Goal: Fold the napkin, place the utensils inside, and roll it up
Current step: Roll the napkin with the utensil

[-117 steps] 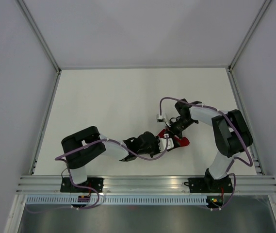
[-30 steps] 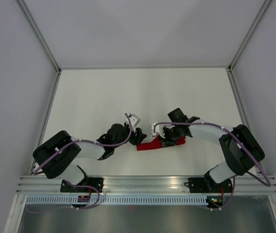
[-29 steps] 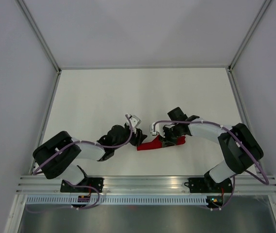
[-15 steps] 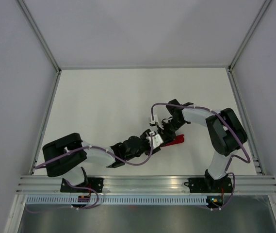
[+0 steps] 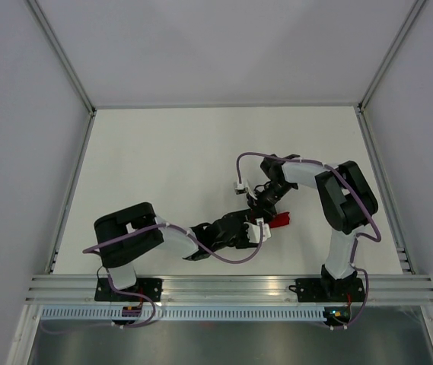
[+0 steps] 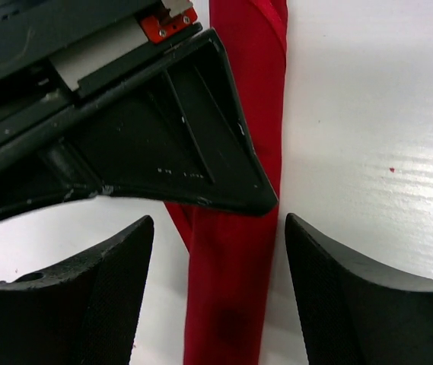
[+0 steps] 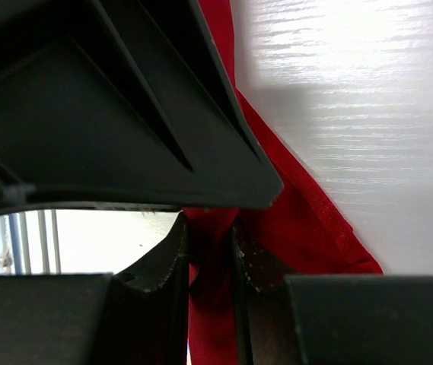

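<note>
The red napkin (image 5: 278,221) lies rolled into a narrow strip on the white table, mostly hidden under both grippers in the top view. In the left wrist view the strip (image 6: 235,281) runs between the wide-open fingers of my left gripper (image 5: 259,230), which straddle it without touching. My right gripper (image 5: 265,204) is shut on a fold of the napkin (image 7: 210,258), seen pinched between its pads in the right wrist view. The right gripper's body crosses the top of the left wrist view. The pale stick-like utensils are not visible.
The white table (image 5: 163,160) is walled by grey panels at the left, back and right. A metal rail (image 5: 224,287) runs along the near edge by the arm bases. Purple cables loop over both arms.
The left arm swung from left of the napkin to meet the right gripper over it. The napkin roll, exposed between the grippers a second ago, is now mostly covered.
</note>
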`<state>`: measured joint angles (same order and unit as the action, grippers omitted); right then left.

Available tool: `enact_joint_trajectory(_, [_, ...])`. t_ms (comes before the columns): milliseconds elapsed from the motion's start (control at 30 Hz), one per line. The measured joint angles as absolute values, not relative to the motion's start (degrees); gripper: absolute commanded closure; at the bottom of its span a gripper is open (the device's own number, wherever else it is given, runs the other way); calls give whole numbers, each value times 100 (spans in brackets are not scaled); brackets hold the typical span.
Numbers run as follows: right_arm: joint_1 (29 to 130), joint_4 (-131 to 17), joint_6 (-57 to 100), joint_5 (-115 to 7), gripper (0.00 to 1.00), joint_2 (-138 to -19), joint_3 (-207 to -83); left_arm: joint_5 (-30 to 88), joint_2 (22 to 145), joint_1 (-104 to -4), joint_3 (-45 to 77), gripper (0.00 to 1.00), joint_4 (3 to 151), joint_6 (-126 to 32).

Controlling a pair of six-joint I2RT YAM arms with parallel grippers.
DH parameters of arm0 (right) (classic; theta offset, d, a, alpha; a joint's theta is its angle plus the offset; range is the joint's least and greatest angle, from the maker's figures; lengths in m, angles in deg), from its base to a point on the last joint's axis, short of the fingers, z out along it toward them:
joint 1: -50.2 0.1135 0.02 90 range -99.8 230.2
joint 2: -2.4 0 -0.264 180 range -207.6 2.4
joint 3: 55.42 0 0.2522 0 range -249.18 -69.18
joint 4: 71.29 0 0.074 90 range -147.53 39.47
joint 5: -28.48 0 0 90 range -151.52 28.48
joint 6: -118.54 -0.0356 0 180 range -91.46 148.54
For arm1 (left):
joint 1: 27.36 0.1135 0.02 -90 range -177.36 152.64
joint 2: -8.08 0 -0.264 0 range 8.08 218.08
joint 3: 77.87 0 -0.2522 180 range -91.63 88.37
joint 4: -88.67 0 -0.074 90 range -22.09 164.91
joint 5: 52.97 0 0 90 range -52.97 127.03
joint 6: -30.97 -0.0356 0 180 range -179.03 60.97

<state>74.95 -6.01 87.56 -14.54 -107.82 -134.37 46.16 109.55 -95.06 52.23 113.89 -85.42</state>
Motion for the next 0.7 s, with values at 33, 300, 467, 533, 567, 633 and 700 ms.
enact_joint_trajectory(33, [7489, -539, 8772, -1434, 100, -10808, -13450, 4618, 11007, -9506, 5164, 28, 11387, -8577])
enact_joint_trajectory(300, [7393, -150, 8936, -1356, 98, -10994, -13605, 4384, 11204, -9548, 4718, 79, 10714, -8638])
enact_joint_trajectory(467, [7320, 22, 9041, -1408, 75, -11040, -13668, 4222, 11241, -9530, 4545, 94, 10432, -8594])
enact_joint_trajectory(533, [7320, 51, 9051, -1439, 56, -11038, -13679, 4146, 11241, -9511, 4519, 98, 10391, -8562])
enact_joint_trajectory(567, [7316, 73, 9030, -1441, 50, -11038, -13684, 4091, 11239, -9489, 4512, 98, 10377, -8538])
enact_joint_trajectory(633, [7290, 153, 9019, -1421, 34, -10994, -13690, 3949, 11235, -9428, 4502, 98, 10369, -8441])
enact_joint_trajectory(700, [7286, 250, 8973, -1395, 24, -10885, -13666, 3792, 11235, -9353, 4473, 98, 10342, -8323])
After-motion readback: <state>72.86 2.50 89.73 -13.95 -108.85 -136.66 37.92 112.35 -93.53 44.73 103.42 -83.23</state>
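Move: The rolled napkin runs left to right just under the left hand's open fingers; its middle is roughly 1 cm right of that hand, 1 cm back and 2 cm below. The shut right fingers stand about 3 cm to the left hand's right, level fore-and-aft. From the right hand, still pinching the roll, that middle lies some 2 cm left, 1 cm back, at its height; the napkin's right end is 5 cm right and 1 cm back. Rightward by about 2 cm and down by 1 goes the left hand onto the rolled napkin, its wide-open fingers closing nearly all the way to pinch it beside the right hand. The right hand keeps its pinch, easing about 1 cm to the right, and only once the left has closed does it open, let go and start to rise by some 1 cm. ##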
